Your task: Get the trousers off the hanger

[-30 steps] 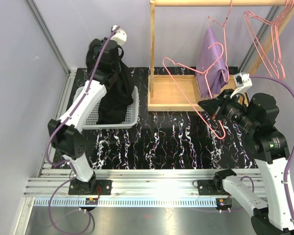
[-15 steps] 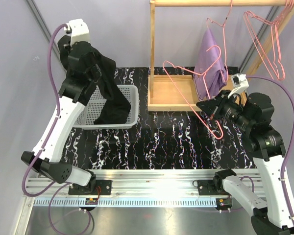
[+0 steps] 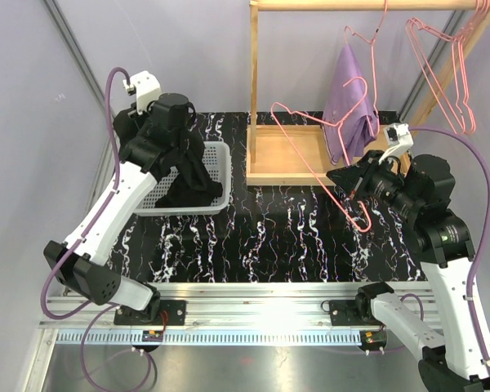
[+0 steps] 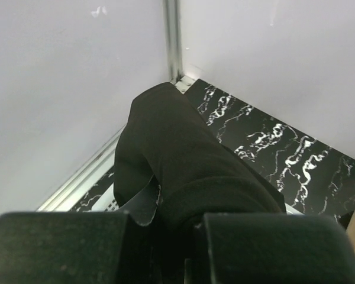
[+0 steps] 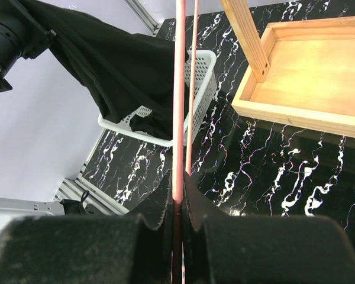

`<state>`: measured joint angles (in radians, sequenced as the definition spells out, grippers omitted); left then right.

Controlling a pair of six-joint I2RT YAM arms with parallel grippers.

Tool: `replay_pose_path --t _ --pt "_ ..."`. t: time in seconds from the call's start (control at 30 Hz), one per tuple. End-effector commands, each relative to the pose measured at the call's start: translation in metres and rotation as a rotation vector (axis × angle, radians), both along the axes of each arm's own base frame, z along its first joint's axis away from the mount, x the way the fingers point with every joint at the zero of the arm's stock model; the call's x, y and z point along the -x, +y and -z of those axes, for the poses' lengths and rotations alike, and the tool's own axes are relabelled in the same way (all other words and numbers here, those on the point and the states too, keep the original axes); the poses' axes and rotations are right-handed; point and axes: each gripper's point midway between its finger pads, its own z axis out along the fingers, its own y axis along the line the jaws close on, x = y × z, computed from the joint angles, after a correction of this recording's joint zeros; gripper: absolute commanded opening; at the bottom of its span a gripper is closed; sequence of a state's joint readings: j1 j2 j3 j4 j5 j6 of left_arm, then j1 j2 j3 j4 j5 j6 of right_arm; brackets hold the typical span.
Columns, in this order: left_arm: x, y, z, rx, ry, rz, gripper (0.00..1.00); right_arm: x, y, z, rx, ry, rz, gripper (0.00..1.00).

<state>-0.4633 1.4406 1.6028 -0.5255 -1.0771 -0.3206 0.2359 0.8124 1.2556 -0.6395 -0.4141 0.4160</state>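
Observation:
The black trousers point(image 3: 193, 175) hang from my left gripper point(image 3: 180, 153), which is shut on them, and their lower end lies in the white basket point(image 3: 180, 210). In the left wrist view black cloth point(image 4: 186, 165) bulges out between the closed fingers of the left gripper point(image 4: 177, 234). My right gripper point(image 3: 355, 189) is shut on an empty pink wire hanger point(image 3: 306, 155), held tilted over the table. The right wrist view shows the hanger wire point(image 5: 178, 106) clamped in the right gripper point(image 5: 177, 195). The light purple trousers point(image 3: 349, 102) hang on another pink hanger on the rail.
A wooden rack stands at the back with a tray base point(image 3: 282, 155) and an upright post point(image 3: 253, 82). More pink hangers point(image 3: 441, 69) hang from its rail at the right. Pale grey-white walls close in the left and back sides.
My left arm moved toward the front at about the same height, and the black trousers still hang into the basket. The right gripper and its hanger barely moved.

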Motion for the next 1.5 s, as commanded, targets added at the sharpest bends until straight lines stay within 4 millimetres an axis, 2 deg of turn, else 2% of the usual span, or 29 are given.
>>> replay_pose_path --t 0.0,0.27,0.3,0.33,0.37,0.4,0.43,0.47,0.53,0.73,0.97,1.0,1.03,1.1,1.13,1.2,1.33,1.43,1.47 --pt "0.026 0.024 -0.03 0.092 -0.166 -0.16 0.0 -0.001 0.007 -0.014 -0.025 -0.059 -0.034 0.0" --pt "0.065 0.066 -0.053 -0.015 -0.156 -0.282 0.0 -0.003 0.008 -0.017 -0.032 -0.067 -0.04 0.0" --pt "0.069 0.072 -0.063 -0.023 -0.184 -0.281 0.0 -0.002 0.008 -0.018 -0.035 -0.068 -0.041 0.0" --pt "0.06 0.069 -0.064 -0.019 -0.195 -0.215 0.0 -0.002 0.009 -0.018 -0.038 -0.067 -0.042 0.0" --pt "0.056 0.077 -0.056 -0.021 -0.189 -0.219 0.0 -0.002 0.009 -0.02 -0.041 -0.07 -0.043 0.0" --pt "0.049 0.078 -0.057 -0.004 -0.21 -0.196 0.0 -0.002 0.01 -0.019 -0.045 -0.065 -0.046 0.0" --pt "0.037 0.075 -0.051 0.0 -0.195 -0.172 0.0 -0.002 0.011 -0.019 -0.046 -0.067 -0.05 0.0" --pt "0.035 0.079 -0.058 0.012 -0.211 -0.19 0.0 -0.002 0.011 -0.02 -0.05 -0.065 -0.05 0.0" --pt "0.017 0.07 -0.052 0.034 -0.206 -0.164 0.0 -0.003 0.011 -0.018 -0.048 -0.062 -0.048 0.0" --pt "-0.014 0.051 -0.043 0.22 -0.314 -0.159 0.0 -0.004 0.009 -0.017 -0.031 -0.054 -0.043 0.0" --pt "-0.032 0.043 -0.044 0.359 -0.452 -0.228 0.0 -0.007 0.01 -0.012 -0.014 -0.05 -0.048 0.0" --pt "-0.034 0.041 -0.043 0.368 -0.471 -0.226 0.0 -0.007 0.01 -0.012 -0.017 -0.048 -0.052 0.0" --pt "-0.035 0.034 -0.032 0.365 -0.466 -0.216 0.0 -0.008 0.011 -0.012 -0.02 -0.05 -0.053 0.0" --pt "-0.035 0.031 -0.041 0.374 -0.552 -0.215 0.0 -0.01 0.012 -0.01 -0.021 -0.042 -0.059 0.0" --pt "-0.035 0.027 -0.033 0.374 -0.546 -0.213 0.0 -0.01 0.013 -0.011 -0.022 -0.043 -0.062 0.0" --pt "-0.036 0.024 -0.033 0.417 -0.581 -0.205 0.0 -0.012 0.013 -0.01 -0.017 -0.041 -0.063 0.0" --pt "-0.041 0.012 -0.016 0.467 -0.57 -0.177 0.0 -0.015 0.015 -0.011 -0.019 -0.042 -0.067 0.0" --pt "-0.037 0.003 -0.004 0.498 -0.561 -0.176 0.0 -0.017 0.016 -0.011 -0.024 -0.042 -0.068 0.0" --pt "-0.034 0.003 0.007 0.511 -0.556 -0.195 0.0 -0.018 0.017 -0.01 -0.028 -0.035 -0.07 0.0"
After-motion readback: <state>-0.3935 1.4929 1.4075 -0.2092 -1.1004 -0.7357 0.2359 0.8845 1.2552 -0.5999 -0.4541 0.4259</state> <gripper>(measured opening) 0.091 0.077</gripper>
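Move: My left hand already holds the black trousers high over the white basket, whose middle lies some 5 cm ahead, 4 cm right and about 33 cm below. The trouser legs already lying in the basket are about 3 cm ahead, 9 cm right and 31 cm down. The rack's wooden tray sits farther off, about 13 cm ahead and 48 cm right, some 37 cm down. From my right hand, still on the pink hanger, the basket is roughly 22 cm ahead, 44 cm left and 33 cm below. I swing my left hand out to the left, about 8 cm, while drawing it back about 5 cm and lifting slightly, then reverse it forward some 10 cm and back to the right, sinking about 7 cm towards the basket. On the return my wrist rolls left side down and tips the fingers up, some 20 degrees each. My fingers keep their hold on the trousers throughout. ##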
